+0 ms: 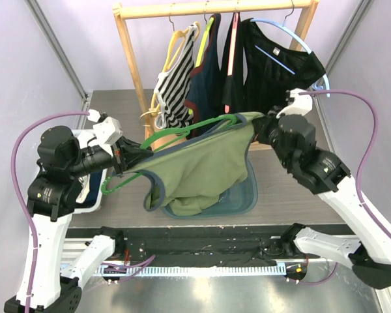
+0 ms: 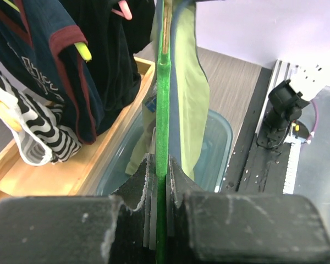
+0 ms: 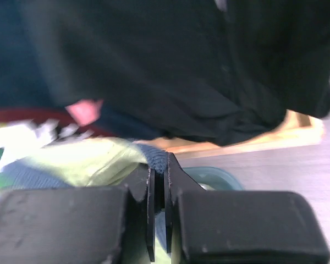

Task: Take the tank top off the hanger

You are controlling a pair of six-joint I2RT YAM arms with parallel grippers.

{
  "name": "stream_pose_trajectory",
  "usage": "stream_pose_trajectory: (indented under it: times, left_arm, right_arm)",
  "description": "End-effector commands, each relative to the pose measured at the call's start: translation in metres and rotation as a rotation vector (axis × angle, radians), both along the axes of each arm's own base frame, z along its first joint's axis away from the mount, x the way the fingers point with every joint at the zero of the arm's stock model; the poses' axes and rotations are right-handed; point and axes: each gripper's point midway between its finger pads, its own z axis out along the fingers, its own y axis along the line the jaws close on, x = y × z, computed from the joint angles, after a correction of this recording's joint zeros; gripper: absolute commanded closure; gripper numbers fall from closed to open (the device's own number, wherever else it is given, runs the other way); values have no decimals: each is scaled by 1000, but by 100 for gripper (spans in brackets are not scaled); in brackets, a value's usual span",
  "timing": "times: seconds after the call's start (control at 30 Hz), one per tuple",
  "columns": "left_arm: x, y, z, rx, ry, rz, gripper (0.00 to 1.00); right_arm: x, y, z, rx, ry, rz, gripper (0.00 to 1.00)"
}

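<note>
An olive-green tank top with blue-grey trim hangs on a green hanger, stretched between my two arms above a teal bin. My left gripper is shut on the hanger partway along. In the left wrist view the green bar runs straight out from between the jaws of that gripper, with the tank top draped to its right. At the top's right shoulder, my right gripper is shut on it. The right wrist view shows the blue ribbed trim pinched in this gripper.
A wooden clothes rack stands behind, carrying a striped top, a navy top and a black garment on hangers. The teal bin sits beneath the tank top. A white tray lies by the left arm.
</note>
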Motion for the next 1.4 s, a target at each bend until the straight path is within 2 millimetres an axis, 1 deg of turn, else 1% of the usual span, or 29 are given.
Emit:
stream_pose_trajectory:
  times: [0.0, 0.03, 0.07, 0.1, 0.17, 0.23, 0.27, 0.33, 0.37, 0.43, 0.47, 0.5, 0.57, 0.6, 0.63, 0.7, 0.73, 0.77, 0.8, 0.83, 0.87, 0.9, 0.93, 0.97, 1.03, 1.07, 1.13, 1.23, 1.37]
  left_arm:
    - [-23, 7, 17, 20, -90, -7, 100]
    - [-24, 7, 18, 21, -95, -7, 100]
    - [-25, 7, 18, 20, -96, -10, 100]
    - [-26, 7, 18, 21, -93, -12, 100]
    - [-25, 6, 18, 20, -93, -13, 100]
    - [-23, 6, 18, 17, -89, -14, 100]
    - [-19, 5, 21, 11, -97, -14, 100]
    - [-15, 2, 24, -10, -79, -16, 100]
    - [-7, 0, 30, -21, -94, -17, 100]
    - [0, -4, 38, -48, -87, -26, 100]
    - [12, -8, 45, -70, -71, -28, 100]
    - [15, -11, 49, -79, -64, -36, 100]
    - [26, -16, 54, -90, -39, -44, 100]
    - [37, -20, 56, -90, -23, -46, 100]
    - [38, -25, 57, -89, -15, -58, 100]
    - [45, -31, 59, -72, 2, -72, 100]
    - [43, -36, 57, -59, 8, -88, 100]
    - [41, -38, 48, -40, 64, -89, 100]
    - [43, -42, 46, 9, 12, -109, 100]
    - [45, -42, 26, 70, 76, -83, 100]
    - [33, -54, 18, 117, 80, -140, 100]
    - [29, -58, 10, 172, 58, -169, 100]
    - [26, -61, -3, 229, 102, -188, 100]
    - [19, -68, -8, 263, 100, -213, 100]
    - [18, -72, -12, 290, 100, -231, 100]
    - [16, -73, -13, 296, 96, -238, 100]
    - [10, -74, -20, 331, 88, -269, 100]
    - [0, -75, -35, 412, 104, -324, 100]
    - [-8, -82, -40, 454, 131, -390, 100]
  right_arm:
    - [23, -74, -8, 15, 54, -246, 99]
    - [26, -69, -15, 25, 80, -206, 99]
    - [29, -70, -26, 23, 105, -205, 99]
    - [32, -74, -30, 29, 110, -212, 99]
    - [34, -67, -35, 33, 102, -173, 99]
    - [29, -59, -33, 43, 80, -115, 99]
    - [27, -47, -33, 59, 66, -45, 99]
    - [20, -38, -29, 58, 38, 35, 97]
    - [18, -29, -30, 62, 26, 90, 96]
    - [7, -8, -30, 72, 22, 225, 85]
    - [1, -1, -27, 66, 4, 286, 79]
    - [-8, 8, -23, 73, -5, 355, 64]
    - [-19, 13, -11, 58, -45, 423, 50]
    - [-24, 15, -6, 52, -56, 451, 40]
    - [-29, 18, -1, 42, -63, 487, 36]
    - [-41, 15, 14, -10, -86, 521, 27]
    - [-47, 17, 19, -27, -90, 553, 25]
    - [-58, 13, 30, -44, -94, 567, 23]
    - [-60, 12, 34, -80, -101, 581, 22]
    - [-71, 11, 52, -85, -143, 609, 22]
    - [-77, 11, 55, -99, -141, 630, 21]
    - [-82, 11, 63, -113, -170, 648, 21]
    - [-84, 11, 70, -121, -187, 660, 21]
    - [-93, 11, 85, -126, -225, 681, 22]
    - [-93, 13, 92, -155, -243, 706, 23]
    - [-100, 16, 100, -155, -263, 740, 25]
    - [-101, 26, 97, -170, -257, 806, 25]
    - [-115, 46, 87, -165, -217, 962, 25]
    - [-126, 62, 73, -145, -180, 1089, 26]
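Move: The right hand still pinches the green tank top's right shoulder. The teal bin's middle lies about 30 cm below it, 13 cm left and 8 cm back; the hanger's right tip is some 6 cm left, straight across at the same height, and the black top hangs about 14 cm ahead, 6 cm right. From the left hand, which holds the hanger, the bin is roughly 20 cm right, 1 cm ahead and 30 cm below; the striped top is about 18 cm ahead, 7 cm right. Rightward, forward and down about 5 cm, the right hand draws the pinched shoulder away from the hanger's tip, then swings back left, sinking further, and opens wide to let the cloth go. Open, it rises about 17 cm while backing off, turning counter-clockwise some 50 degrees. The left hand keeps the hanger, loops forward and up, then back, ending about 8 cm right and 4 cm lower, over the bin. ##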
